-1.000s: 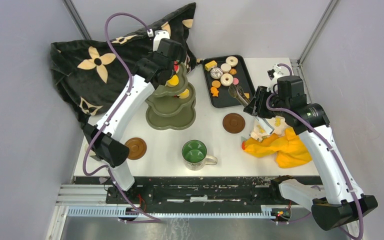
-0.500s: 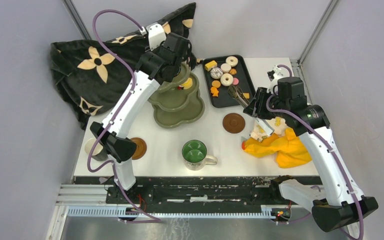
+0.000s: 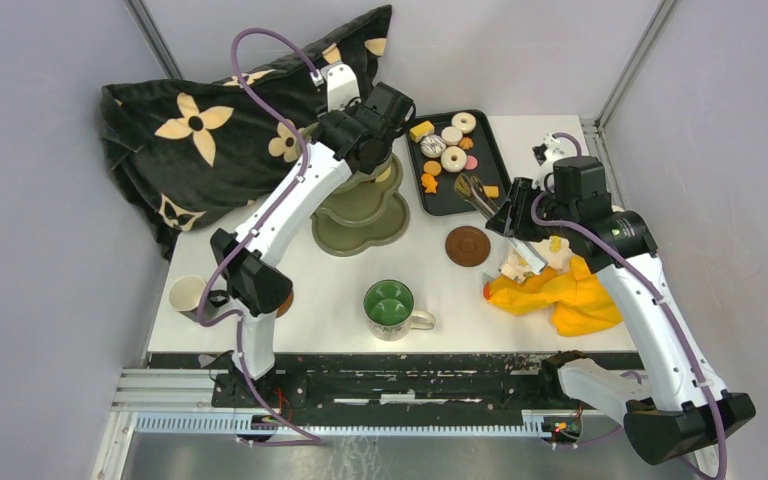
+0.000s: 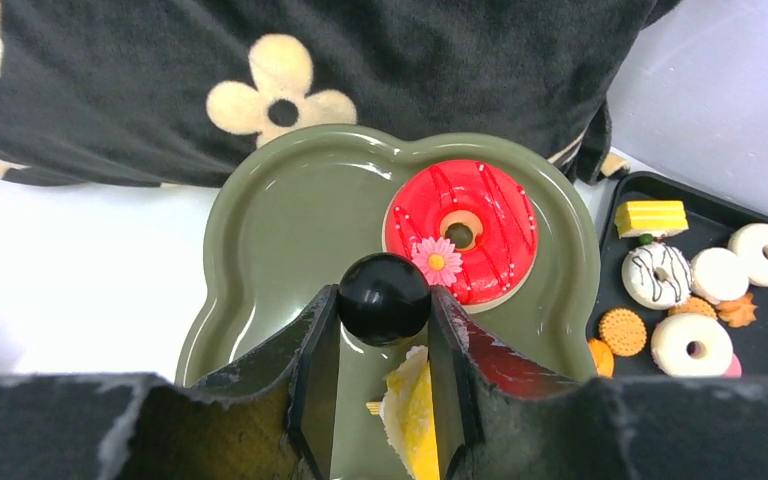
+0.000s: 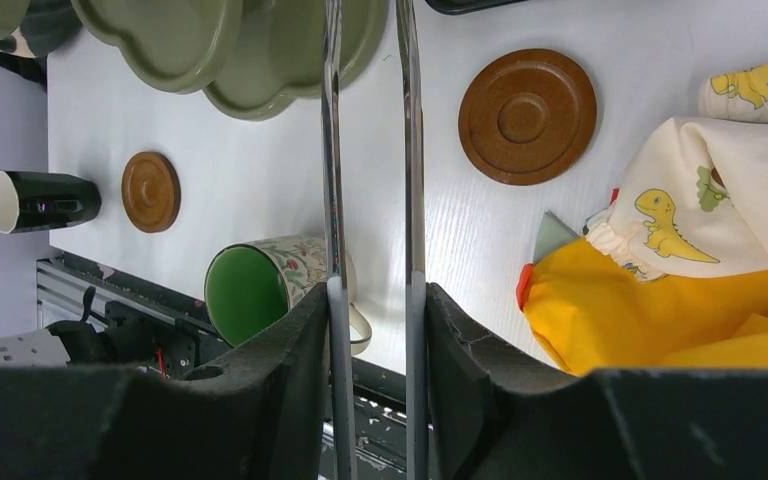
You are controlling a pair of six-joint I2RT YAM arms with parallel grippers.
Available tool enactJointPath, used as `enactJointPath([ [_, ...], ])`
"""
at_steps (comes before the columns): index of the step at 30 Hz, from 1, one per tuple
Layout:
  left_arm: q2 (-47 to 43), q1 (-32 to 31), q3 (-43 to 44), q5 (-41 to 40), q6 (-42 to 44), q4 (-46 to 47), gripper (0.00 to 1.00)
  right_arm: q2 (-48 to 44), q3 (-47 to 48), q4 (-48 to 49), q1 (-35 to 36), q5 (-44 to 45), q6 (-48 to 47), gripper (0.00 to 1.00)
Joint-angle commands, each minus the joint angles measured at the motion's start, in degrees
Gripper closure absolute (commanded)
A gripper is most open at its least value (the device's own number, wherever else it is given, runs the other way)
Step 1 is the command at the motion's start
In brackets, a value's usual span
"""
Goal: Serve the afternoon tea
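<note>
The olive-green three-tier stand is at the back of the table, beside the black tray of toy pastries. My left gripper is shut on the stand's black knob. A red donut lies on the top tier, and a yellow cake shows on a tier below. My right gripper is shut on metal tongs, whose tips hang over the tray's near edge. The green-lined mug stands at the front middle. One brown saucer lies right of the stand.
A black flowered cushion fills the back left, touching the stand. A yellow cloth and a dinosaur-print cloth lie under my right arm. A black cup lies at the front left, with a second saucer next to it.
My left arm has shifted the stand by its knob slightly to the right, toward the tray. Its elbow swung right and uncovered the black cup. The right arm has barely moved.
</note>
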Motion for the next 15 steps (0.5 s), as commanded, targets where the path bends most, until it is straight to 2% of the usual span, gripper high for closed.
enactJointPath([
  [1,-1.70,-0.24,3.01,-4.21,-4.84,4.92,0.97,-1.62,-0.26,3.64,-0.30,-0.60,-0.05,0.59],
  [2,-1.68,-0.24,2.21,-3.50,-3.61,5.84,0.94,-1.55,-0.35,3.68,-0.32,-0.66,0.02,0.59],
  [3,-1.82,-0.24,1.68,-3.00,-3.17,6.14,0.79,-1.60,-0.54,3.83,-0.30,-0.67,0.07,0.59],
  [6,-2.88,-0.24,-1.28,-1.67,-2.05,7.49,0.44,-1.58,-0.73,4.09,-0.31,-0.92,0.20,0.59],
  [8,-3.93,-0.24,-3.23,-0.53,-0.64,8.89,0.25,-1.81,-0.84,4.03,-0.30,-0.94,0.21,0.59],
  [11,-5.38,-0.24,-5.13,1.31,2.85,10.88,0.10,-2.05,-1.28,3.95,-0.26,-0.92,0.21,0.59],
  [15,-8.03,-0.20,-6.76,7.27,15.22,16.38,0.01,-2.06,-1.59,4.37,-0.29,-1.22,0.43,0.59],
])
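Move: The left hand has its fingers shut on the black knob atop the tiered green stand, so the knob is right at the hand point. On the top tier, about 3 cm lower, the red donut lies some 4 cm ahead and 3 cm right, the yellow cake slice 3 cm back and 2 cm right. The pastry tray is roughly 19 cm right, 4 cm back and 25 cm down. From the right hand, the knob is about 17 cm ahead, 26 cm left and 5 cm higher. To the right by about 1.5 cm and slightly down, slow and small, the left hand brings the stand along by its knob; after easing down it spreads its fingers from part open to nearly full width and lets go of the knob, staying around it with one finger on either side. The right hand keeps holding the tongs almost in place. ##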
